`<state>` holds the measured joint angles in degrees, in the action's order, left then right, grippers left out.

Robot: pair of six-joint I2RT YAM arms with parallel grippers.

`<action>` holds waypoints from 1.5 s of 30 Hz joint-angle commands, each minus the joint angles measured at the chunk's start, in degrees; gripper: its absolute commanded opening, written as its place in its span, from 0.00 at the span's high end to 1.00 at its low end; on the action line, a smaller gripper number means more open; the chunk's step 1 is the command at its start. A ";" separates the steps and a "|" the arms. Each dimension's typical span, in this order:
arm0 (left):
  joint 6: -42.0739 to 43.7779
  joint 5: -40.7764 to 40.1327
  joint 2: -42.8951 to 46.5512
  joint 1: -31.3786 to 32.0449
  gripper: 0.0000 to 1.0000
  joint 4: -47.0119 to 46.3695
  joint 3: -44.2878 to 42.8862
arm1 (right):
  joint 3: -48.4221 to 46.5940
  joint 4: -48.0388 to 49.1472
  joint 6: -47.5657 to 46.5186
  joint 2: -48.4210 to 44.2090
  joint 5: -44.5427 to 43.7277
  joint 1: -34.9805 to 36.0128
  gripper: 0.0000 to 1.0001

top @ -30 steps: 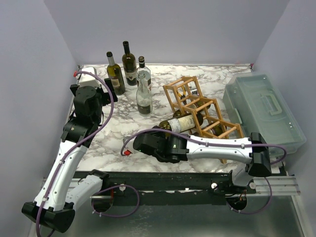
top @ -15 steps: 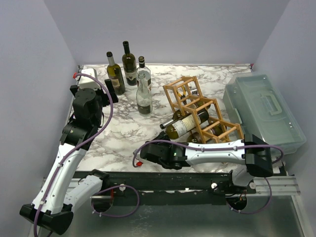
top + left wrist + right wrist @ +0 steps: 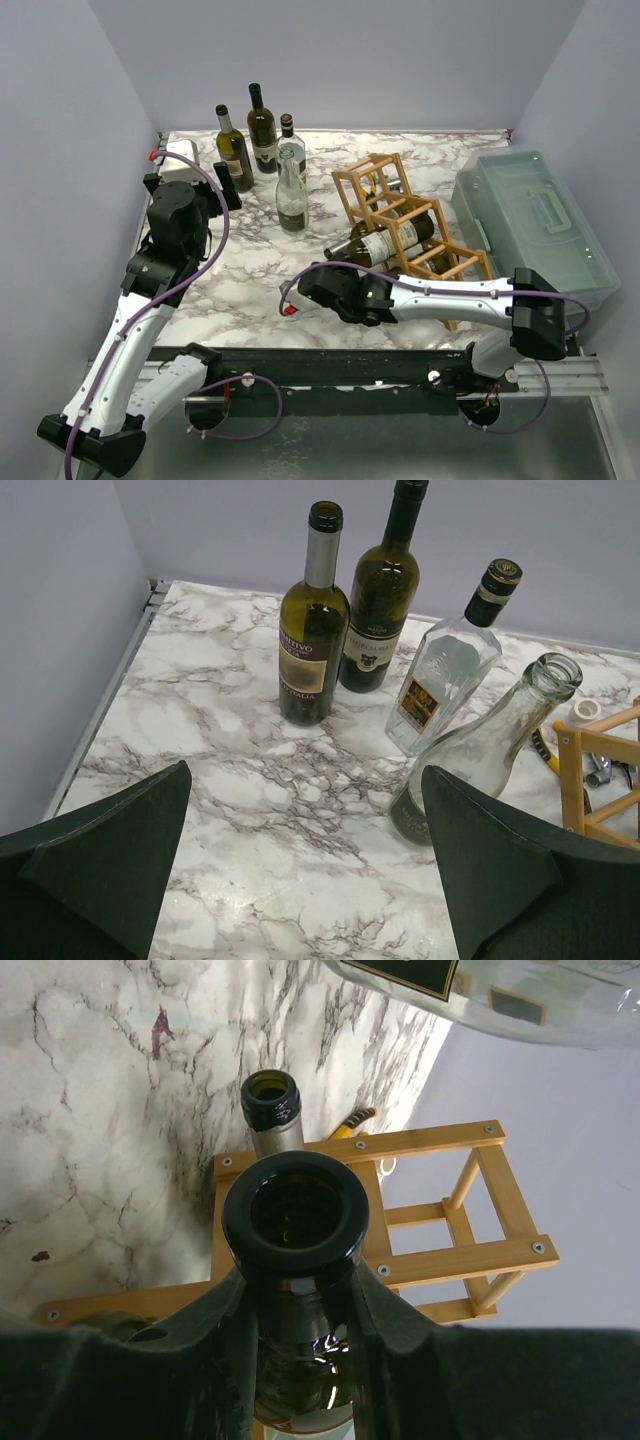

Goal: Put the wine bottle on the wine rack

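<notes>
The wine bottle (image 3: 388, 240), dark green with a pale label, lies almost level with its body inside a cell of the light wooden wine rack (image 3: 452, 262). Its neck sticks out toward the front left. My right gripper (image 3: 337, 268) is shut on that neck. In the right wrist view both fingers clamp the neck just below the open mouth (image 3: 296, 1260), with the right gripper (image 3: 297, 1295) in front of the wine rack's sticks (image 3: 460, 1257). A second bottle neck (image 3: 270, 1105) pokes out of the rack behind. My left gripper (image 3: 305, 775) hangs open over bare marble at the back left.
Two dark bottles (image 3: 313, 660) (image 3: 380, 610) and two clear bottles (image 3: 445, 670) (image 3: 480, 750) stand at the back left, just beyond my left gripper (image 3: 228, 180). A translucent lidded plastic box (image 3: 530, 225) sits right of the rack. Walls close three sides of the table.
My right arm has pushed the wine bottle rightward and deeper into the rack, and it now lies flatter. The left arm has barely moved.
</notes>
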<state>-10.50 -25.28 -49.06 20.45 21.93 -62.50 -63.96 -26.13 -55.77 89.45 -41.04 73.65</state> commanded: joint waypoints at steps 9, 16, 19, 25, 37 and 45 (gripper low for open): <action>-0.14 -1.62 -0.19 0.73 0.01 -1.18 0.67 | 3.44 3.62 -8.49 -0.79 -0.89 -3.12 1.00; -0.07 -1.62 -0.27 1.07 0.01 -1.18 0.71 | 4.82 7.75 -9.80 -1.66 0.29 -5.71 0.99; 0.03 -1.70 -0.20 1.16 0.01 -1.15 0.71 | 5.07 8.98 -9.61 -2.06 1.19 -7.90 0.99; 0.03 -1.79 -0.25 1.37 0.01 -1.19 0.71 | 6.36 10.62 -9.23 -1.82 2.63 -9.67 0.99; 0.01 -1.79 -0.64 1.53 0.01 -1.19 0.71 | 6.58 8.88 -4.69 -3.54 7.86 -11.07 0.44; 0.21 -1.88 -0.86 1.53 0.01 -1.17 0.76 | -0.44 0.23 8.58 -8.66 19.79 -9.44 0.00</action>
<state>-10.46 -25.61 -49.82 21.78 21.91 -62.33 -59.75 -21.56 -54.78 85.06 -29.63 63.07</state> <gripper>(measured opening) 0.987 0.975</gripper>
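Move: The held wine bottle, gripped by the neck in the right hand, is already partly in the wine rack base first; its resting place there centres about 16 cm right, 9 cm ahead and 3 cm below this hand. The racked bottle below it lies some 9 cm right, 7 cm ahead and 11 cm down, and the clear bottle stands about 6 cm left and 10 cm ahead, 4 cm lower. From the left hand, the resting place is roughly 37 cm right, level fore and aft, and 22 cm down. The wine bottle, still pinched at the neck, is pushed base first deeper into the rack as the right hand goes about 5 cm forward and nearly as far right, sinking a little early on. The fingers then open wide and let go of the neck while the hand draws back and left about 2 cm, its fingers tipping some 10 degrees downward. ##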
